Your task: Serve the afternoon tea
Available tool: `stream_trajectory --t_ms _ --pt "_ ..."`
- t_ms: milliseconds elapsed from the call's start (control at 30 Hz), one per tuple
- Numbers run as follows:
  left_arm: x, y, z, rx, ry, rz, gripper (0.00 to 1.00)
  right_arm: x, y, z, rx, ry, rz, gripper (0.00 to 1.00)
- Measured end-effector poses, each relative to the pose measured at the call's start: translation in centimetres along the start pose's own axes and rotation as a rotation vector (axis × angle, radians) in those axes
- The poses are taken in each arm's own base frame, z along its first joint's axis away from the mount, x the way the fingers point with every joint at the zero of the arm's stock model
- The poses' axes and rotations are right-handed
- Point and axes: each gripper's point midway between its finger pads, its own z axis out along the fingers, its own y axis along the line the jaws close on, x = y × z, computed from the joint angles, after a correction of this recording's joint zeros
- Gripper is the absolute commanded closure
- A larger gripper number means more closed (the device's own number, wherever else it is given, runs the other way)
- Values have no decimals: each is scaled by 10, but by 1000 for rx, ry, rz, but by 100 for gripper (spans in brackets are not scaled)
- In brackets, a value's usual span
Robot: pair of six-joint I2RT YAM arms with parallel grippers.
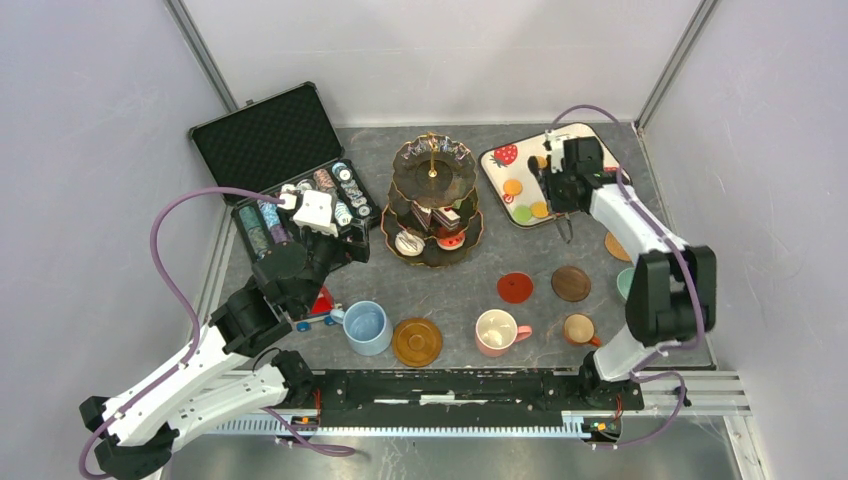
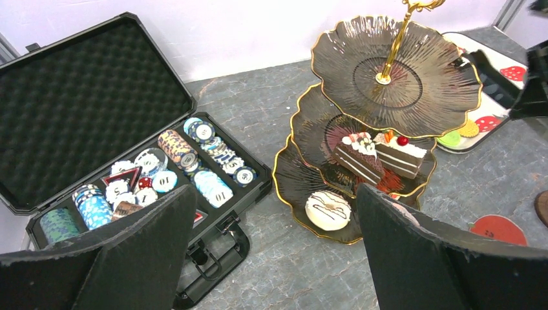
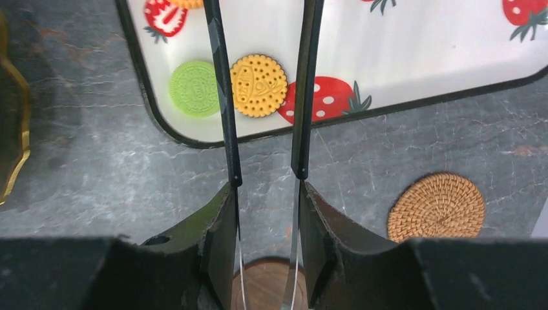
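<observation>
The dark gold-rimmed three-tier stand [image 1: 432,200] [image 2: 388,77] carries two cake slices [image 2: 358,156] and a white donut [image 2: 328,210]. My left gripper [image 1: 343,247] [image 2: 278,194] hovers open and empty between the stand and the poker case. My right gripper [image 1: 562,205] [image 3: 266,194] is shut on black-tipped metal tongs [image 3: 223,97] at the near edge of the strawberry tray [image 1: 600,140] [image 3: 420,51]. The tong arms straddle a yellow cookie [image 3: 258,84], with a green cookie [image 3: 194,87] just left of them. Blue [image 1: 367,327], pink [image 1: 497,332] and small brown [image 1: 579,329] mugs stand near the front.
The open poker chip case [image 1: 290,170] lies at the back left, and a red toy car [image 1: 320,303] sits under my left arm. Coasters are scattered: red [image 1: 515,288], dark wood [image 1: 571,283], brown [image 1: 417,341], rattan [image 3: 438,205]. A green mug [image 1: 625,283] peeks from behind my right arm.
</observation>
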Motion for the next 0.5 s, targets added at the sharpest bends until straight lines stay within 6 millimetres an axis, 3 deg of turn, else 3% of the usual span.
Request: stream_trajectory --t_ms 100,500 --pt "0 1 0 -3 0 0 1 -3 -2 -26 -31 -97 37 78" --pt "0 4 0 -25 0 1 1 -65 67 -153 -416 -552 2 77"
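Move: The held orange cookie sits in the tong tips, already off the tray, some 12 cm ahead of the right hand, 3 cm left and slightly below it. The tiered stand's top plate is about 29 cm left, 2 cm ahead and 13 cm up. On the tray, 11 cm below the hand, the yellow cookie lies 9 cm ahead and 3 left, the green one 8 ahead and 8 left. From the left hand, the top plate is roughly 17 cm ahead, 19 right and 8 down. The orange cookie, still pinched in the tongs, is carried up from over the tray as the right hand rises about 15 cm, shifting left towards the tiered stand and drawing back a little. The wrist tips up, rolls its left side higher and turns counter-clockwise, nearly 40 degrees in all, so the tongs swing up and leftward; the fingers keep their hold on them. ##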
